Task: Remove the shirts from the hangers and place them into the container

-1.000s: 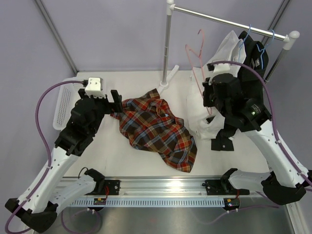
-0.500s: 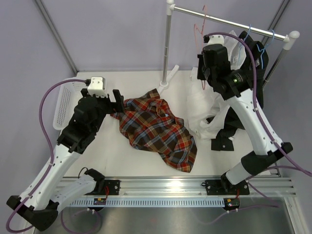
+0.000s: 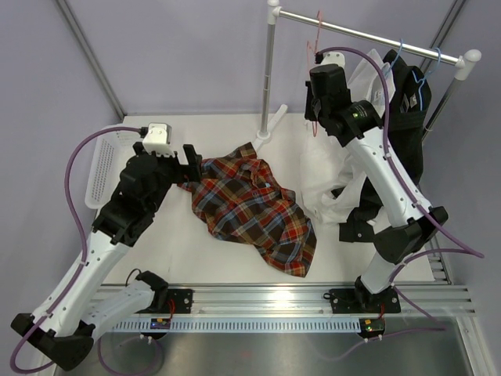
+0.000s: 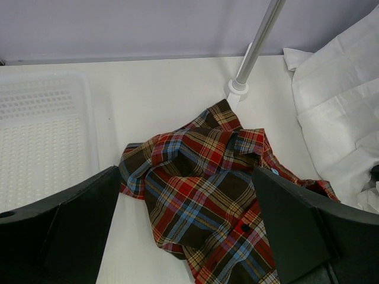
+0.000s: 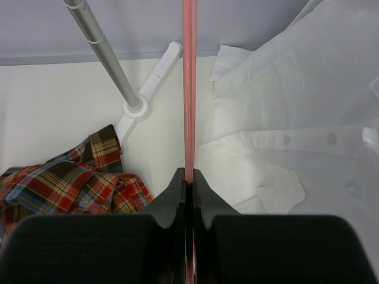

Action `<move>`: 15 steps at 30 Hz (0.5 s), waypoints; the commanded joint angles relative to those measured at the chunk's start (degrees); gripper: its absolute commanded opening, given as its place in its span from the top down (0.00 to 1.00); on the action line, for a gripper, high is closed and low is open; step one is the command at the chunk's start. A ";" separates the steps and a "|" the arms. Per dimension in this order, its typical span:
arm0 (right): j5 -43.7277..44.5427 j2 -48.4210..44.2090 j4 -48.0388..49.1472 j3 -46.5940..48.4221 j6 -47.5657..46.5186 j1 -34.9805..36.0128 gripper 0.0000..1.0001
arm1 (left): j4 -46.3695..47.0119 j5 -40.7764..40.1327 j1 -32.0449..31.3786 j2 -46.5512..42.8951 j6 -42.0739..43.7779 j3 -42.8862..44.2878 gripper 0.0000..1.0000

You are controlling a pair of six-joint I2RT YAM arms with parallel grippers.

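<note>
The plaid shirt (image 3: 250, 207) (image 4: 207, 183) (image 5: 59, 183) lies crumpled on the table, off any hanger. My left gripper (image 3: 190, 166) (image 4: 186, 174) hovers open over its left edge. My right gripper (image 3: 315, 117) (image 5: 189, 173) is raised near the rail, shut on the bare pink hanger (image 3: 317, 35) (image 5: 189, 89). The white shirt (image 3: 321, 184) (image 5: 296, 118) and black shirt (image 3: 407, 102) hang from blue hangers (image 3: 419, 78), their tails draping onto the table. The white lattice container (image 3: 102, 168) (image 4: 41, 142) sits at far left.
The chrome rail (image 3: 368, 35) runs across the back right on an upright pole (image 3: 268, 70) whose white foot (image 5: 151, 83) stands just behind the plaid shirt. Purple cables loop off both arms. A metal track runs along the near table edge.
My right arm has swung back, carrying the pink hanger from over the white shirt toward the rail. The left arm has barely moved.
</note>
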 commanded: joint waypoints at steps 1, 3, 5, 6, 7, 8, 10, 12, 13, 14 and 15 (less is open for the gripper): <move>-1.89 -2.58 4.80 -3.06 2.25 -0.41 0.87 | 2.53 2.79 0.21 0.62 -1.17 0.20 0.01; -3.64 -3.73 6.38 -6.22 3.03 -0.41 0.79 | 2.53 3.67 0.21 1.06 -1.52 0.37 0.01; -4.35 -5.48 6.92 -8.25 3.48 -0.41 0.66 | 2.53 5.34 0.21 1.68 -2.04 0.46 0.01; -5.05 -6.01 7.44 -8.79 3.39 -0.41 0.59 | 2.44 5.95 0.21 1.94 -2.31 0.46 0.01; -5.49 -6.97 7.62 -9.14 3.48 -0.41 0.44 | 2.44 7.44 0.21 2.47 -2.48 0.55 0.01; -6.02 -7.59 7.62 -9.66 3.39 -0.41 0.38 | 2.53 8.33 0.21 2.73 -3.09 0.64 0.01; -8.04 -9.53 7.71 -10.11 3.22 -0.41 0.21 | 2.53 10.96 0.12 3.52 -4.32 0.90 0.01; -9.44 -12.41 7.36 -10.46 3.21 -0.50 0.13 | 2.44 13.50 -0.23 4.14 -5.21 1.25 0.01; -10.15 -13.65 7.36 -10.72 3.13 -0.41 0.10 | 2.44 14.04 -0.84 4.49 -6.08 1.69 0.01; -10.85 -15.14 7.36 -11.86 3.13 -0.41 0.05 | 2.44 14.57 -2.50 5.54 -6.61 1.78 0.01; -11.99 -18.12 7.36 -12.65 3.04 -0.50 0.03 | 2.27 15.44 -3.65 6.07 -6.96 1.95 0.01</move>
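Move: The right hand grips the pink hanger below the rail; the rail where it hooks is about 20 cm up and 5 cm ahead of the hand. The hanging white shirt is some 11 cm to the hand's right, 2 cm ahead and 8 cm lower. From the left hand, the plaid shirt lies roughly 15 cm right, 1 cm ahead and 28 cm below; the white container is some 18 cm left, 10 cm ahead, 27 cm down. Right hand releases the hanger, dips 3 cm, then rises backward; open left swings 5 cm right towards plaid shirt. ##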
